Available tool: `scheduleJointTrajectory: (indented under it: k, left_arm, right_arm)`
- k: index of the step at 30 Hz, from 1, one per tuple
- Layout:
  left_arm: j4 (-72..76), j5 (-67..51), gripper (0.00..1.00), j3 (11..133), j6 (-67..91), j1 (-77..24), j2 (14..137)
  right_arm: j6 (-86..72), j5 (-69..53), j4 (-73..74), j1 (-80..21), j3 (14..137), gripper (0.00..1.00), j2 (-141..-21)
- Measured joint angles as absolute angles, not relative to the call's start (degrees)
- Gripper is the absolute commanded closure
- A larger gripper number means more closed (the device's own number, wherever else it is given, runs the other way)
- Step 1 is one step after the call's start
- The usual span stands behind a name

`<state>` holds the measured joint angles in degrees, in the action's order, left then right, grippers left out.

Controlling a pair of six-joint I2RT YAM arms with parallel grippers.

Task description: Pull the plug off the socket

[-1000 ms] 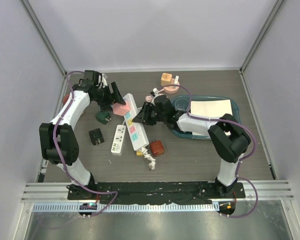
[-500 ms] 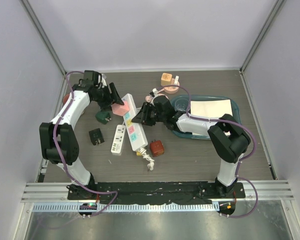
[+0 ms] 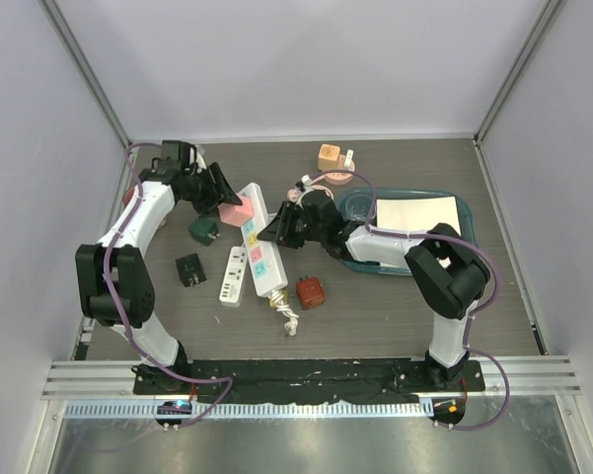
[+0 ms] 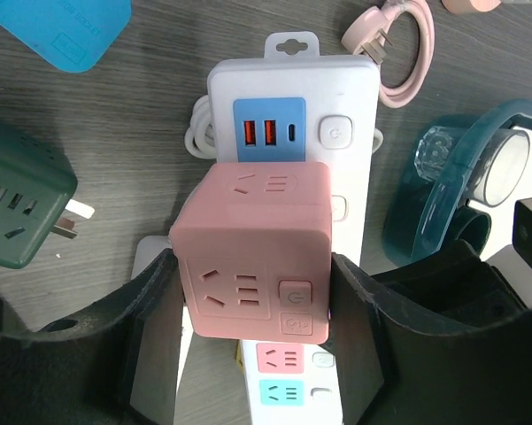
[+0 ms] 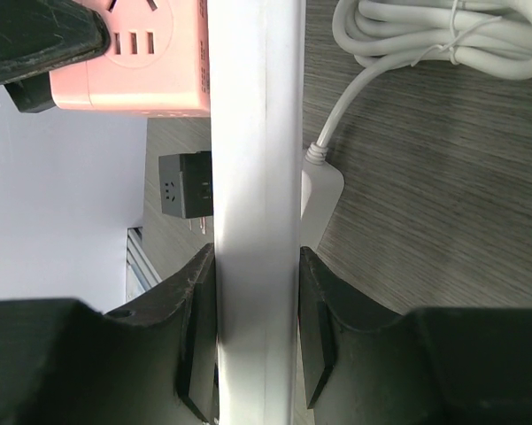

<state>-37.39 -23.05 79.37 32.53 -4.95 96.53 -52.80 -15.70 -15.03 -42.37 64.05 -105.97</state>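
A pink cube plug sits against the face of a long white power strip at mid-table. My left gripper is shut on the cube; in the left wrist view the dark fingers press both sides of the cube above the strip. My right gripper is shut on the strip's edges; in the right wrist view the strip runs between the pads, with the cube flush on its left face. The cube's prongs are hidden.
A smaller white strip, a black adapter, a dark green adapter and a red-brown adapter lie around the strip. A teal tray holding a white card is behind my right arm. Orange items lie at the back.
My left gripper and the pink cube have shifted slightly left. The strip's near end has swung slightly left with my right gripper.
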Motion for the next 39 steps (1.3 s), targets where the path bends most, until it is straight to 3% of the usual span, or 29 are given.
scheduleJointTrajectory:
  k: [21,32,39]
  left_arm:
    - [-37.3,-11.0,1.0,78.9,31.8,-5.4,91.4]
    - [-45.5,-9.8,1.0,88.5,31.0,-5.5,92.4]
    - [-44.4,-12.8,1.0,79.5,31.5,-6.8,89.1]
  right_arm:
    - [-52.6,-16.0,-17.7,-42.4,72.1,0.99,-113.4]
    - [-52.9,-12.7,-18.0,-41.2,72.9,0.99,-114.6]
    - [-54.5,-9.9,-12.9,-38.9,74.7,0.99,-116.0]
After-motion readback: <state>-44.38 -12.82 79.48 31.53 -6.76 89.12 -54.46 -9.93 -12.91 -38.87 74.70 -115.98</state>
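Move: The left hand already grips the pink plug, still on the upper part of the white power strip; the strip's middle lies about 7 cm back, 6 cm right and 4 cm below that hand. On the table some 14 cm below it, the green adapter is 10 cm left and 4 back, the small socket board 17 back and 3 left. The right hand grips the strip near its middle, the plug about 7 cm ahead, 6 left and 3 above. Keeping its pinch on the pink plug, the left hand pulls up about 5 cm and some 3.5 cm to the left, tilting its left side up about 10 degrees, while the right hand, still clamping the strip, goes with it some 4 cm forward and 3 cm left. Then the two part: the left hand draws back and down with the plug, away from the strip, as the right carries the strip on forward, swings back to its right and down, and turns slightly clockwise. ##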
